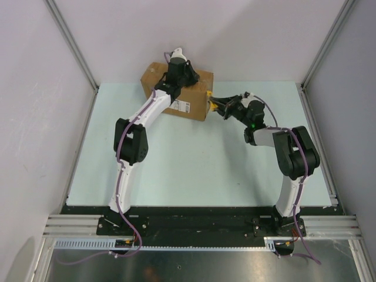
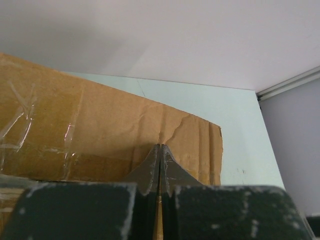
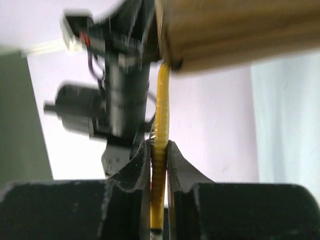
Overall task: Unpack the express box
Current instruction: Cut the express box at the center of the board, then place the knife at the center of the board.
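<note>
The express box [image 1: 197, 94], a brown cardboard carton with a white label [image 1: 182, 107], stands at the table's far edge. My left gripper [image 1: 189, 74] rests on its top, shut. In the left wrist view the closed fingertips [image 2: 160, 147] touch the creased, taped cardboard [image 2: 100, 125]. My right gripper [image 1: 224, 107] sits just right of the box, shut on a yellow utility knife [image 1: 212, 104]. In the right wrist view the knife [image 3: 161, 110] stands between the fingers [image 3: 159, 145], its far end meeting the edge of the box [image 3: 235, 30].
The pale green table [image 1: 194, 164] is fenced by metal frame posts [image 1: 73, 44] and white walls. The left arm's wrist [image 3: 115, 90] shows blurred behind the knife. Both arm bases sit on the black rail [image 1: 194, 223] at the near edge.
</note>
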Robot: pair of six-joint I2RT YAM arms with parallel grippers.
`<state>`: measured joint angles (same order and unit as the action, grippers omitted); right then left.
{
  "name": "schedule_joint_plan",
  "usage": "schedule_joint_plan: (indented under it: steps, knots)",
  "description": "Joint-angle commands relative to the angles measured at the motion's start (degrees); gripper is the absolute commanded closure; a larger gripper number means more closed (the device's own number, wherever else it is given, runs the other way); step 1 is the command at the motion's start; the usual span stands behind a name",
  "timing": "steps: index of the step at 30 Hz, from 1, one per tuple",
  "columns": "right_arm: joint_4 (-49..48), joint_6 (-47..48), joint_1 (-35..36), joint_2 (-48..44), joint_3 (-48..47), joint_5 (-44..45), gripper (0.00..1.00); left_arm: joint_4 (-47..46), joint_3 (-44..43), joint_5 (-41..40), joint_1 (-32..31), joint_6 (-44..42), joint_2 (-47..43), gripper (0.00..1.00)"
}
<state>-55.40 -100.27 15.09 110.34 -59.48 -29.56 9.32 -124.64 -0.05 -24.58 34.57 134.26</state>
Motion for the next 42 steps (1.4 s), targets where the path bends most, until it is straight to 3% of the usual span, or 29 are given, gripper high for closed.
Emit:
schedule_joint_plan:
  steps: [1, 9, 13, 16, 20, 22, 27, 34, 38, 39, 42]
  knots:
    - [-17.29, -6.08, 6.35, -5.67, 0.68, -15.79, 1.00, 20.91, 5.11, -3.55, -0.29, -0.46, 9.97, 1.00]
    - [-19.58, -6.34, 6.09, -5.84, 5.68, -16.93, 1.00, 20.91, 5.46, -2.76, -0.29, -0.99, 9.80, 1.00]
    - [-12.30, 0.75, 4.07, -9.00, 9.20, -17.46, 1.00, 20.82, 6.16, -1.79, -0.29, -2.39, 8.57, 0.98]
    - [6.12, 16.37, 1.44, -14.88, 10.00, -17.20, 1.00, 20.47, 5.55, -0.48, -0.38, -4.76, 6.82, 0.93]
    - [36.22, 38.87, -1.20, -20.08, 8.25, -8.88, 1.00, 19.42, 1.70, 2.77, -0.47, -7.23, 4.26, 0.80]
    - [42.10, 48.73, -2.26, -18.77, 7.11, -6.83, 1.00, 19.24, -0.33, 3.74, -0.47, -8.20, 3.39, 0.71]
    - [58.36, 63.07, -1.04, -12.88, 5.87, 5.28, 1.00, 18.72, -6.84, 6.03, -0.47, -10.30, -0.22, 0.52]
    - [63.83, 71.00, 5.29, -12.70, 5.87, 21.99, 1.00, 18.36, -3.08, 0.15, -0.21, -12.68, -10.23, 0.44]
    - [65.58, 70.39, 6.52, -12.52, 5.61, 26.04, 0.80, 18.10, 5.08, -3.37, 0.76, -11.98, -17.09, 0.39]
    - [66.29, 70.21, 6.62, -12.78, 5.52, 26.65, 0.65, 18.19, 5.98, -3.46, 0.93, -11.98, -18.14, 0.38]
    - [67.70, 69.95, 6.62, -14.36, 5.61, 28.94, 0.46, 17.84, 9.15, -3.99, 1.90, -11.89, -21.66, 0.34]
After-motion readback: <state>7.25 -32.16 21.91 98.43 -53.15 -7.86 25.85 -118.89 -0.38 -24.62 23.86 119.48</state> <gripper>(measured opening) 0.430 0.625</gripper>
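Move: The right hand holds the cutter at the box's right end; the bare table spot it heads for lies about 13 cm back, 5 cm right and 23 cm below. The box's middle is some 13 cm ahead, 13 cm left and 12 cm down. From the left hand, shut on the box top, that spot is roughly 27 cm back, 12 cm right, 21 cm down. Right hand draws the cutter back 11 cm, then down 20 and lets go; left opens, backing off upward. ##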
